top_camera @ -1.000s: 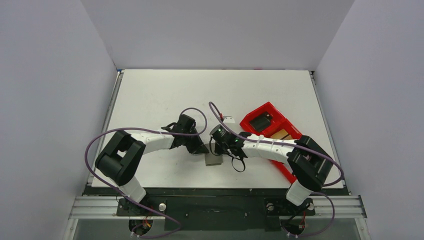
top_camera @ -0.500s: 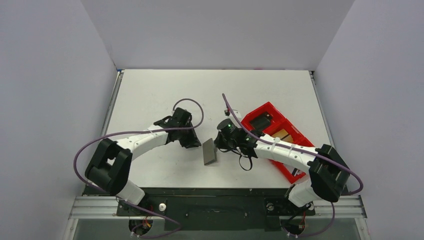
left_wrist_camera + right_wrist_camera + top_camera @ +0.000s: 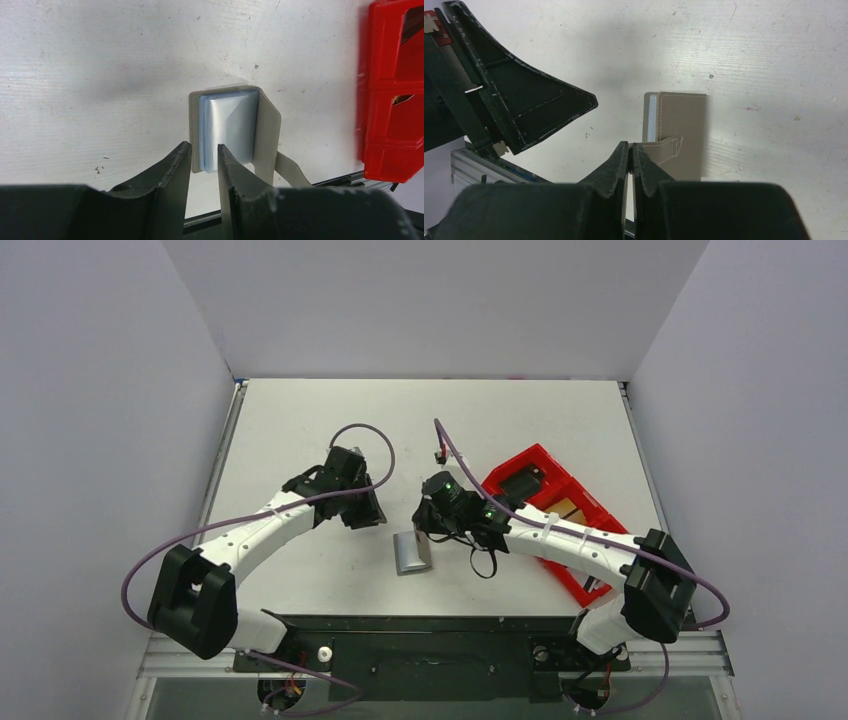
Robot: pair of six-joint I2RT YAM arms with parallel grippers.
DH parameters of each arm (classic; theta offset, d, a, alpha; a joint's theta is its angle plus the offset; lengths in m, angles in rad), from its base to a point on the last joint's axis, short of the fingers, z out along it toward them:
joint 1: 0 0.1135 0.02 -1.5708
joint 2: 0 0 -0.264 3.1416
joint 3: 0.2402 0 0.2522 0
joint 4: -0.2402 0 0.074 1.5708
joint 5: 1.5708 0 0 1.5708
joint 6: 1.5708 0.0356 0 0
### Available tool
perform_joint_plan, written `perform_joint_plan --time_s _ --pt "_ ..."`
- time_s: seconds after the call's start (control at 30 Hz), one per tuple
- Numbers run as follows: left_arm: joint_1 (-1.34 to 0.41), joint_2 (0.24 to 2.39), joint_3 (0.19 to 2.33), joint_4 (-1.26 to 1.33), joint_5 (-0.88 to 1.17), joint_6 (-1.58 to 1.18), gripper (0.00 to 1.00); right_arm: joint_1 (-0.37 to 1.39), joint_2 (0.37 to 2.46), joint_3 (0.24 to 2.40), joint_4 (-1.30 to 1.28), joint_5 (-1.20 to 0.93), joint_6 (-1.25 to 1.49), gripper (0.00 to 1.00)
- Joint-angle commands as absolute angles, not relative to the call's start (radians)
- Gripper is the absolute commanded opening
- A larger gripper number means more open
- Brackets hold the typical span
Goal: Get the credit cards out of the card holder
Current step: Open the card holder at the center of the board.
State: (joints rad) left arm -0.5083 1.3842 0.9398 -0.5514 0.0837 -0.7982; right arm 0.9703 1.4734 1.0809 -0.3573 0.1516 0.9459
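Note:
The grey card holder [image 3: 410, 552] lies near the table's front edge with its cover partly raised. Blue-grey pockets [image 3: 227, 131] show inside it in the left wrist view. No credit cards show in the pockets. My right gripper [image 3: 426, 531] [image 3: 630, 145] is shut on the card holder's tab [image 3: 665, 148] and holds the cover [image 3: 681, 127] up. My left gripper [image 3: 371, 517] [image 3: 202, 146] is to the left of the card holder. Its jaws stand a little apart with nothing between them. One tan card [image 3: 563, 508] lies in the red tray.
A long red plastic tray [image 3: 540, 502] [image 3: 392, 95] sits to the right of the card holder, under my right arm. It holds a black block [image 3: 522, 483]. The table's front edge [image 3: 330, 177] runs just beyond the card holder.
My left gripper has opened, let go of the card holder and drawn back to the left. My right gripper has shifted the card holder slightly left, and its cover now stands raised.

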Motion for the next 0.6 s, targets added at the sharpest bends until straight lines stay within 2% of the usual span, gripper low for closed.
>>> perform_joint_plan --time_s 0.0,0.23,0.57 --pt "-0.502 1.356 0.951 -0.554 0.104 -0.754 0.24 0.976 1.499 1.117 -0.371 0.175 0.955 0.00" --pt "-0.518 1.394 0.939 -0.523 0.150 -0.732 0.24 0.964 1.465 1.074 -0.435 0.244 0.960 0.00" --pt "-0.625 1.483 0.939 -0.462 0.154 -0.779 0.24 0.890 1.429 0.868 -0.451 0.311 0.956 0.00"
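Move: The card holder lies open below the right hand, some 13 cm down and level with it both ways. Its cover stands up from its right side, and the right fingers already hold the strap. The red tray's middle is about 31 cm right of this hand, 5 cm farther out and 13 cm lower. From the left hand, the holder is roughly 4 cm back, 6 cm to the right and 9 cm below. The holder's raised cover is swung over to the right by its strap. The right hand keeps its shut grip and, after a slow start, speeds up to travel about 7 cm right and as far down, its wrist tilting some 15 degrees. The left hand, fingers still slightly parted, eases right, back and down by 3 to 4 cm in all towards the holder's left side, turning slightly clockwise. ##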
